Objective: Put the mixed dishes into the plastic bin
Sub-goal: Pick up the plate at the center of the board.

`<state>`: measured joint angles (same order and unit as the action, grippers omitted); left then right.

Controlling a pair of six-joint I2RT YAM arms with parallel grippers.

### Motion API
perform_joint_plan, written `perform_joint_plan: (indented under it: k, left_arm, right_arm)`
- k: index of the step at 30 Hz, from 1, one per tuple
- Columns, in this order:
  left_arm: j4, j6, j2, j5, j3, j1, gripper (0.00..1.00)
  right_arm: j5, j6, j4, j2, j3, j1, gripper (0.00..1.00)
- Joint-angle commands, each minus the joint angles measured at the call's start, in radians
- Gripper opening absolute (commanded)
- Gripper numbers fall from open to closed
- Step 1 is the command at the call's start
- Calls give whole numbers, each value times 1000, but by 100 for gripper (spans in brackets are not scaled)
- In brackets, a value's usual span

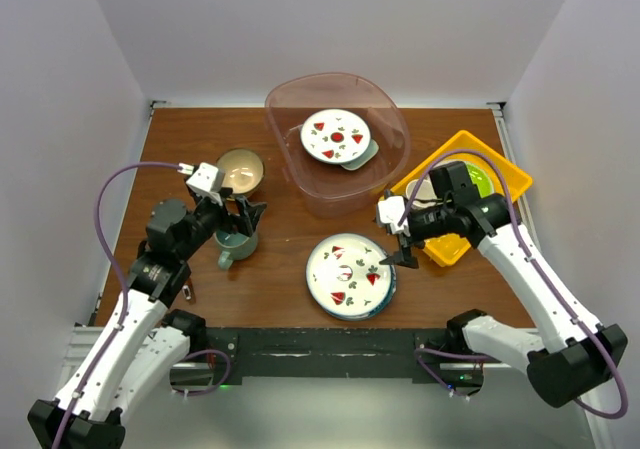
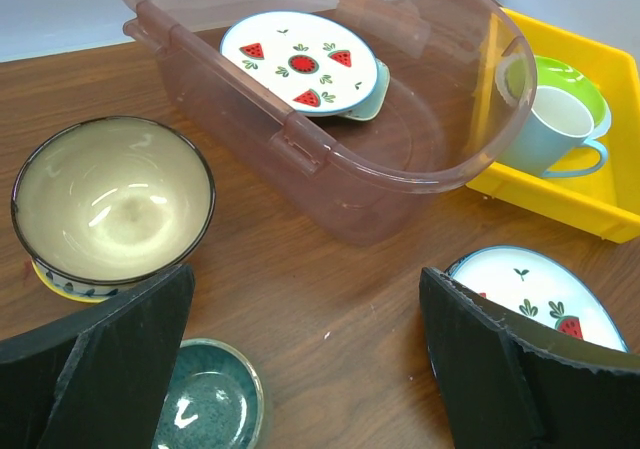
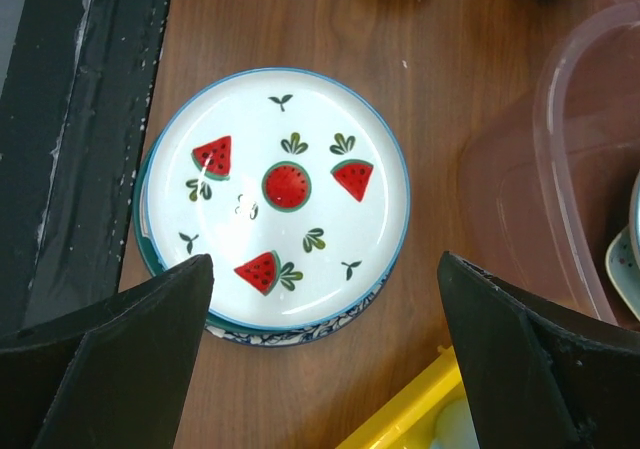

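The plastic bin (image 1: 285,174) (image 2: 330,184) stands at the back centre. A watermelon-patterned plate (image 1: 335,135) (image 2: 300,61) lies in it on a pale mint tray (image 2: 367,104). On the table in front, a second watermelon plate (image 1: 347,274) (image 3: 280,194) tops a stack that includes a blue floral plate (image 3: 300,334). A tan bowl (image 1: 240,170) (image 2: 112,199) and a teal mug (image 1: 236,244) (image 2: 205,404) stand at the left. My left gripper (image 1: 245,217) (image 2: 305,274) hovers open by the mug, holding nothing. My right gripper (image 1: 398,237) (image 3: 325,259) is open over the stack's right edge.
A yellow tray (image 1: 510,174) (image 2: 560,209) sits at the right, holding a lime-green plate (image 1: 480,179) and a pale blue mug (image 2: 555,124). It lies close behind my right gripper. White walls surround the wooden table.
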<state>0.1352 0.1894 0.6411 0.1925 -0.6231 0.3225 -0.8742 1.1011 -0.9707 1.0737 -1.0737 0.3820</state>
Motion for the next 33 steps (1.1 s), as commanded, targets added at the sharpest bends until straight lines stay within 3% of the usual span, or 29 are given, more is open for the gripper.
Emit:
perform_joint_plan:
  k: [1, 33]
  left_arm:
    - [-46, -21, 3, -15, 10, -5, 100]
    - [-40, -25, 31, -39, 11, -5, 100]
  right_arm:
    - [70, 31, 27, 5, 15, 49, 98]
    - [362, 36, 193, 31, 208, 328, 98]
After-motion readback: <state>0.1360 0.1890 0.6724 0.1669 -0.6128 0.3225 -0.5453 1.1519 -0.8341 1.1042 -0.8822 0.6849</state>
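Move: The watermelon plate, top of the small stack, lies about 8 cm to the right hand's left, 5 cm back and 17 cm below it. From that hand, the pink bin's middle is roughly 19 cm ahead and 10 cm left, the yellow tray's middle some 11 cm ahead and 15 cm right, and the pale mug in the tray about 12 cm ahead and 7 cm right. From the left hand the plate is about 18 cm right, 12 cm back and 20 cm below. Lower the open right gripper about 8 cm towards the right-hand side of the watermelon plate, drawing it back a couple of centimetres as it sinks so that it lines up with the plate's middle. Tip the fingers some 15 degrees more steeply down and swing them slightly counter-clockwise; keep them wide open and stop short of gripping anything. ##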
